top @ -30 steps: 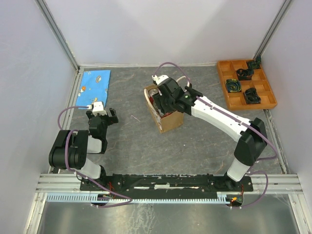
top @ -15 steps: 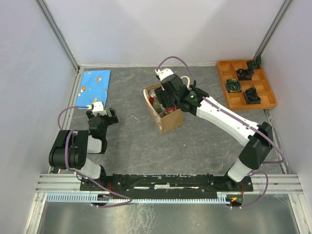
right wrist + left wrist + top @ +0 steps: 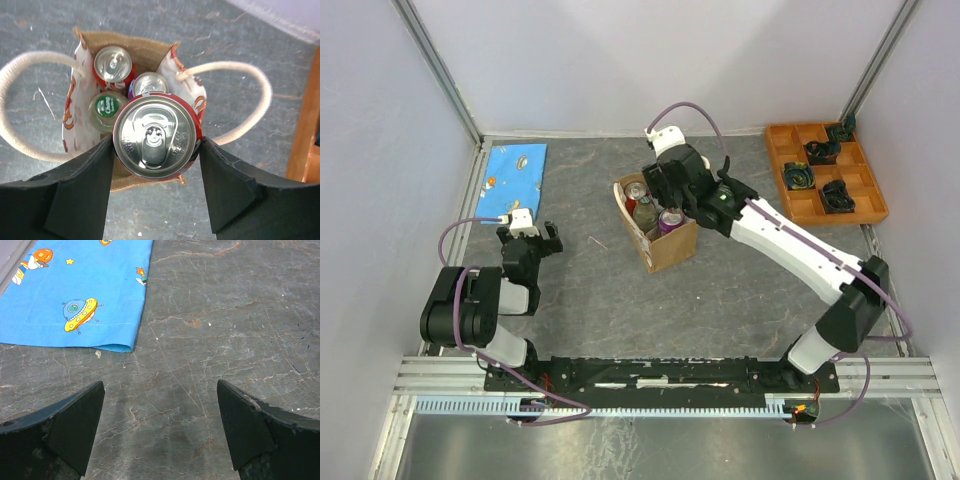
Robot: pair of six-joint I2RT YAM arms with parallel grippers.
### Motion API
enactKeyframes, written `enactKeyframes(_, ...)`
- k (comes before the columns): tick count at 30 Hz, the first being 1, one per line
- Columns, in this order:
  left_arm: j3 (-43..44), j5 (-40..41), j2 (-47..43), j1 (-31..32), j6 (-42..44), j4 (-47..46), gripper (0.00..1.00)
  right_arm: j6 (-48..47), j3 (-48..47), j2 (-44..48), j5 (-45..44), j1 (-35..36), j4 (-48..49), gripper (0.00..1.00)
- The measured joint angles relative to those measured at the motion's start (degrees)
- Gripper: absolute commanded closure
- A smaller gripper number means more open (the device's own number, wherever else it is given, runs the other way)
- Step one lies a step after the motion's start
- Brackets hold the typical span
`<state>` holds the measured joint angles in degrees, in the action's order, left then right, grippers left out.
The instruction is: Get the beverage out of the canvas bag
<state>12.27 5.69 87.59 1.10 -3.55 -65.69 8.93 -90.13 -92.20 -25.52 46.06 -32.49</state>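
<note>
The tan canvas bag [image 3: 670, 250] stands open at mid table with cream loop handles [image 3: 243, 70]. My right gripper [image 3: 156, 145] is shut on a red beverage can [image 3: 157, 135], gripped by its sides and held upright above the bag's opening. Lower down inside the bag [image 3: 145, 50] sit another red can [image 3: 113, 65], a purple-sided can [image 3: 150, 82] and a green-capped bottle [image 3: 105, 106]. In the top view the right gripper [image 3: 668, 183] hangs over the bag's far edge and hides the held can. My left gripper [image 3: 160, 425] is open over bare table, far left of the bag.
A blue cartoon-print cloth [image 3: 516, 171] lies at the back left, its corner just ahead of the left gripper [image 3: 532, 240]. An orange compartment tray [image 3: 825, 172] with dark objects sits at the back right. A small stick [image 3: 597, 242] lies left of the bag.
The right gripper has risen out of the bag and shifted back-right with the red can. The cans left in the bag now show. The left arm has not moved.
</note>
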Motion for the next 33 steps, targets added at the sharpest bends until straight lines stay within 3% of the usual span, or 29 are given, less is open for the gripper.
enactKeyframes(12, 0.0, 0.0, 0.0, 0.0, 0.0, 0.0, 0.01, -7.1, 1.44, 12.7, -10.1, -2.34, 12.2, 1.0)
enactKeyframes(21, 0.0, 0.0, 0.0, 0.0, 0.0, 0.0, 0.01, -3.67, 10.71, 15.74, -11.93, -22.88, 16.26, 1.0)
enactKeyframes(33, 0.0, 0.0, 0.0, 0.0, 0.0, 0.0, 0.01, 4.55, 34.6, 10.91, 1.81, -32.26, 27.85, 1.0)
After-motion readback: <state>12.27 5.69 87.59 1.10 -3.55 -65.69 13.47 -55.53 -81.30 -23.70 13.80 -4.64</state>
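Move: The right hand already holds the red can above the canvas bag, whose middle is about 3 cm ahead, 1 cm left and 18 cm below. The bare table spot it makes for lies some 24 cm right, 6 cm ahead and 25 cm down. Beyond that spot, the orange tray is about 42 cm right of the hand and 17 cm ahead. From the idle left hand the spot is roughly 57 cm right and 4 cm ahead. Right hand, keeping hold of the can, arcs up 14 cm, right 23 cm, then down, turning clockwise 35 degrees. ##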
